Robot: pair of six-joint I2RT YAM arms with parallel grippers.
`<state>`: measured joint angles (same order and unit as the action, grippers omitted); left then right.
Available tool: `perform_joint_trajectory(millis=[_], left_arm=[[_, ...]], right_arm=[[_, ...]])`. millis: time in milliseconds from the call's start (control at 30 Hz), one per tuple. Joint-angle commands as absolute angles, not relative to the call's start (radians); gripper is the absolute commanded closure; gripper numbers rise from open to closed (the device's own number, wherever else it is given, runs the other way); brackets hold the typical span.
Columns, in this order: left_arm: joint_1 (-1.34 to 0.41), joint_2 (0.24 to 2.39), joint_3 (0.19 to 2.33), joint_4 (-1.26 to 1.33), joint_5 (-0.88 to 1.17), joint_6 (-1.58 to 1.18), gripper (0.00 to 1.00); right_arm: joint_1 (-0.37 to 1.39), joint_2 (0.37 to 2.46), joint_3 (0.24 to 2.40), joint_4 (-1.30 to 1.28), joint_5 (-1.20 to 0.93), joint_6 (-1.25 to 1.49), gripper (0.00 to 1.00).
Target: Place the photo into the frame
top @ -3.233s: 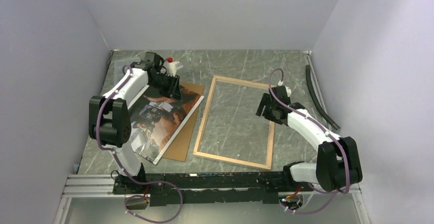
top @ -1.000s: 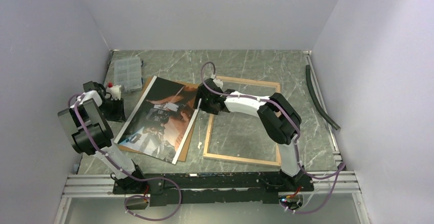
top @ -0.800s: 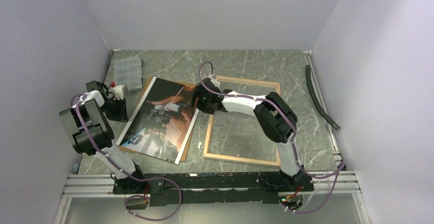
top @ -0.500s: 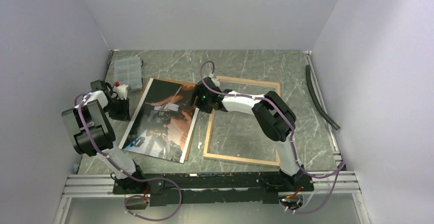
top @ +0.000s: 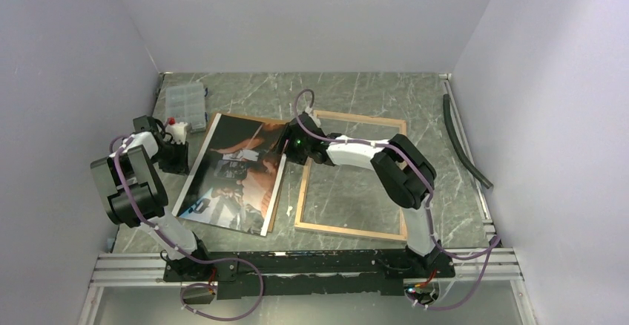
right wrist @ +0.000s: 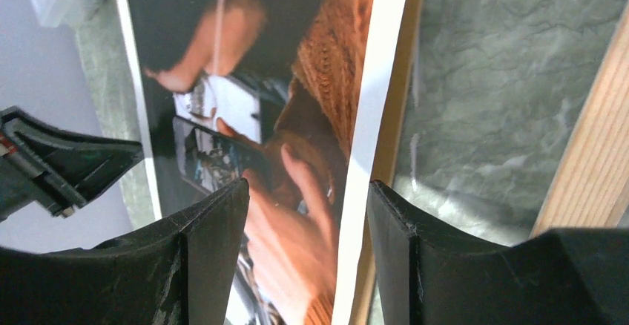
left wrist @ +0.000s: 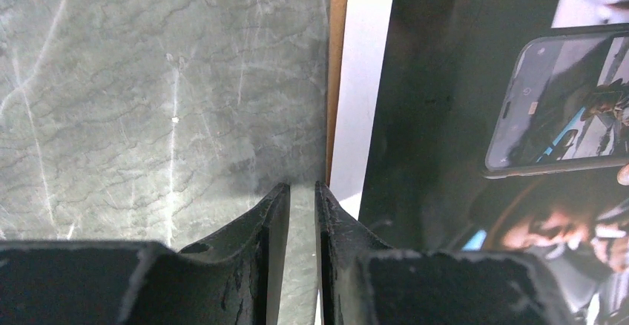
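Observation:
The photo (top: 236, 171), dark with orange tones and a white border, lies face up on a brown backing board (top: 276, 208), left of the frame (top: 354, 230). The frame lies wood side up. My right gripper (top: 290, 149) stands open astride the photo's right edge. In the right wrist view the photo (right wrist: 297, 80) and the board's edge (right wrist: 397, 102) run between the jaws of the right gripper (right wrist: 308, 188), beside the frame (right wrist: 593, 139). My left gripper (top: 176, 160) sits at the photo's left edge. Its wrist view shows the left gripper (left wrist: 297, 191) with a narrow empty gap, beside the photo (left wrist: 460, 117).
A clear plastic compartment box (top: 185, 106) sits at the back left. A black strip (top: 463, 143) lies along the right wall. Walls close in the left, back and right sides. The marble-patterned table (top: 356, 95) shows behind the frame.
The right arm has swung from the frame's right side to the photo's right edge, and its jaws have narrowed. The left gripper left the photo's top for its left edge. Photo and board turned slightly.

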<state>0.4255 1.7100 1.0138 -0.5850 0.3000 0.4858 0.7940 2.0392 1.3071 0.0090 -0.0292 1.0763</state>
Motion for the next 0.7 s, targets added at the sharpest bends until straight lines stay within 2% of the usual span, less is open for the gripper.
perform_joint_trajectory(millis=[0, 433, 533, 667], left_arm=[[0.410, 1.722, 0.975, -0.585, 0.303, 0.506, 0.75], [0.402, 1.718, 0.988, -0.605, 0.310, 0.498, 0.75], [0.401, 1.714, 0.994, -0.613, 0.315, 0.497, 0.75], [0.400, 1.706, 1.003, -0.626, 0.325, 0.494, 0.75]], right_arm=[[0.812, 1.941, 1.324, 0.050, -0.023, 1.044, 0.37], [0.838, 1.994, 1.339, 0.113, -0.128, 1.033, 0.40], [0.841, 1.999, 1.321, 0.132, -0.131, 1.049, 0.48], [0.840, 2.000, 1.339, 0.092, -0.109, 1.040, 0.68]])
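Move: The right hand is open around the photo's right edge, which lies about 1 cm to its right, level fore and aft and some 2 cm below. The photo's middle is about 16 cm left and 5 cm back; the wooden frame's middle is some 20 cm right and 5 cm back. From the left hand, waiting at the photo's left edge, that right edge is about 30 cm to the right and 4 cm farther out. The right hand's outer finger carries the photo's right edge up off the backing board, rising quickly by about 3.5 cm. It then swings left about 3 cm and back 2 cm, over the photo, turning slightly counter-clockwise, and the fingers begin to close around the raised edge. The left hand stays put beside the photo's left edge, its narrow gap unchanged. ##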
